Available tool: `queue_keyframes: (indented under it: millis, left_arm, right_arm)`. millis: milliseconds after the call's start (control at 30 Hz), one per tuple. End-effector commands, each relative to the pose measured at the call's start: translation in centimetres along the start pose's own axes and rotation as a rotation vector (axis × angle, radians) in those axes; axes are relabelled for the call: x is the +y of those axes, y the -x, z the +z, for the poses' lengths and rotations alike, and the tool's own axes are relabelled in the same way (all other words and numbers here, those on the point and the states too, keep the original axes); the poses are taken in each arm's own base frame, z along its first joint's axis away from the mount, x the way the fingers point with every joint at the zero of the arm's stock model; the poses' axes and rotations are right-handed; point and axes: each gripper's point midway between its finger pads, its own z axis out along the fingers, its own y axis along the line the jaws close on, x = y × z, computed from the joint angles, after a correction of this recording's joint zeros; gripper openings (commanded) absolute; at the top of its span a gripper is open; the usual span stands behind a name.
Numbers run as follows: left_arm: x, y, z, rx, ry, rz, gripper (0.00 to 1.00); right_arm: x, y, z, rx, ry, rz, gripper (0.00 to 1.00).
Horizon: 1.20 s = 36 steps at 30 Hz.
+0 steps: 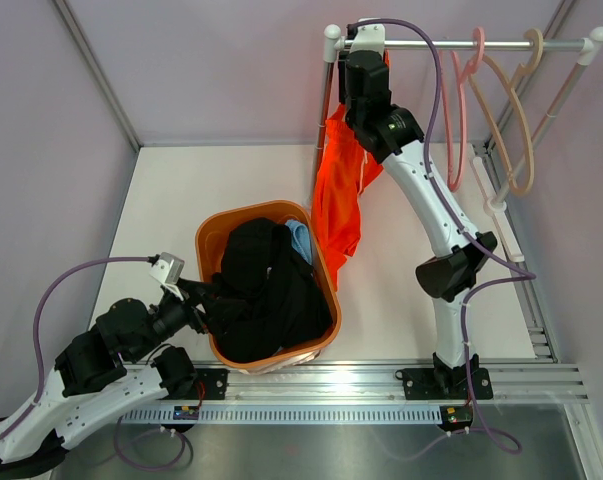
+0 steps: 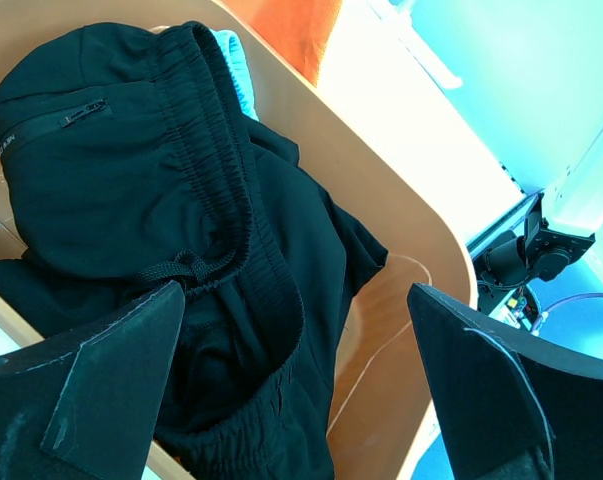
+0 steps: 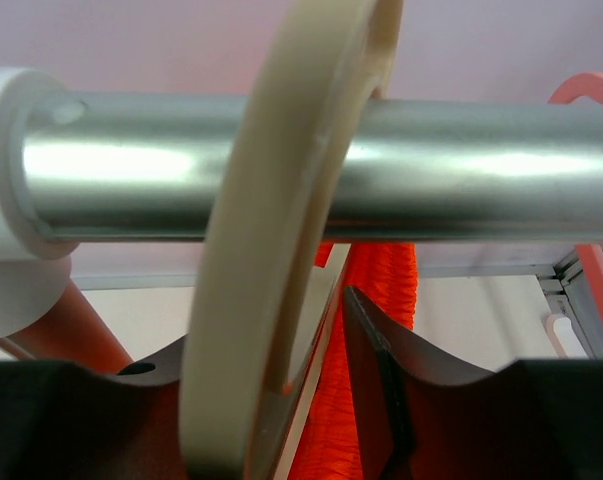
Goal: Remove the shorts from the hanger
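The bright orange shorts [image 1: 338, 200] hang from a cream hanger [image 3: 281, 200] hooked over the metal rail [image 3: 481, 170]; their fabric also shows in the right wrist view [image 3: 381, 290]. My right gripper [image 1: 364, 45] is up at the rail, its fingers [image 3: 266, 330] closing on either side of the hanger's neck. The black shorts [image 1: 266, 290] and the light blue shorts [image 1: 301, 238] lie in the orange basket [image 1: 209, 245]. My left gripper [image 1: 203, 300] is open and empty at the basket's left rim, over the black shorts [image 2: 131, 170].
A pink hanger [image 1: 459, 120] and a beige hanger [image 1: 516, 120] hang empty at the right end of the rail [image 1: 481, 44]. White rack posts stand at both ends. Grey walls close in the table on the left, back and right.
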Motion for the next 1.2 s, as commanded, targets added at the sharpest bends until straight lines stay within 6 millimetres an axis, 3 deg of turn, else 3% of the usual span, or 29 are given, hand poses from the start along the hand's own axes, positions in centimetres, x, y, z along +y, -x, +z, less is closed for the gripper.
queue_keyframes:
  millis: [0,233,333,367,433,533,667,767,900,1033,1167]
  left_arm:
    - [-0.7,0.8,0.2,-0.032,-0.030,-0.006,0.99]
    - [-0.7,0.7,0.2,-0.031,-0.030,-0.006,0.99]
    - [-0.7,0.8,0.2,-0.031,-0.030,-0.007,0.99]
    - [-0.7,0.8,0.2,-0.032,-0.028,-0.007,0.99]
    - [-0.7,0.7,0.3,-0.029,-0.027,-0.007,0.99]
    - [-0.6,0.7,0.3,-0.027,-0.024,-0.004,0.99]
    - [-0.5,0.6,0.5,-0.020,-0.013,-0.002,0.99]
    - [-0.4,0.5,0.6,-0.015,-0.007,-0.002,0.99]
    - [-0.4,0.5,0.7,-0.013,-0.004,-0.001,0.99]
    - [-0.3,0.5,0.8,-0.010,0.003,0.002,0.99]
    - [-0.2,0.3,0.9,-0.001,0.012,0.003,0.99]
  right_arm:
    - [0.2,0.3,0.4,-0.020,-0.015,-0.008,0.45]
    - [0.2,0.2,0.5,-0.021,-0.023,-0.023,0.37]
    - [0.1,0.5,0.4,-0.028,-0.025,-0.025,0.22]
    - [-0.2,0.9,0.3,-0.036,-0.028,-0.024,0.10]
    - [-0.4,1.4,0.0,-0.041,-0.034,-0.024,0.00]
    - [-1.4,3.5,-1.2,-0.078,-0.039,-0.012,0.00]
    - [-3.4,7.5,-4.2,-0.147,-0.030,0.032,0.00]
    - [-4.5,8.6,-5.8,-0.153,-0.024,0.040,0.00]
    - [-5.4,8.6,-7.0,-0.140,-0.028,0.036,0.00]
    - [-6.0,7.1,-7.6,-0.106,-0.038,0.027,0.00]
    - [-7.5,6.6,-9.9,-0.072,-0.036,0.053,0.00]
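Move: The neck of the beige hanger carrying the red shorts already stands between the right hand's half-open fingers. The rail runs crosswise about 3 cm ahead of the hand and 4 cm above it, its left post joint some 4 cm left. The red shorts hang some 20 cm below the hand and about 6 cm back. The pink hanger hangs roughly 17 cm right and 3 cm ahead. From the left hand, the neck is about 40 cm ahead, 17 cm right and 18 cm higher. Easing forward and down by barely half a centimetre, the right hand shuts its fingers from about half open and pinches the hanger's neck beside the rail. It then pulls back about 7 cm, with some 5 cm to the right and 5 cm up, carrying hook and shorts away from the rail and the left post; the wrist hardly turns. ##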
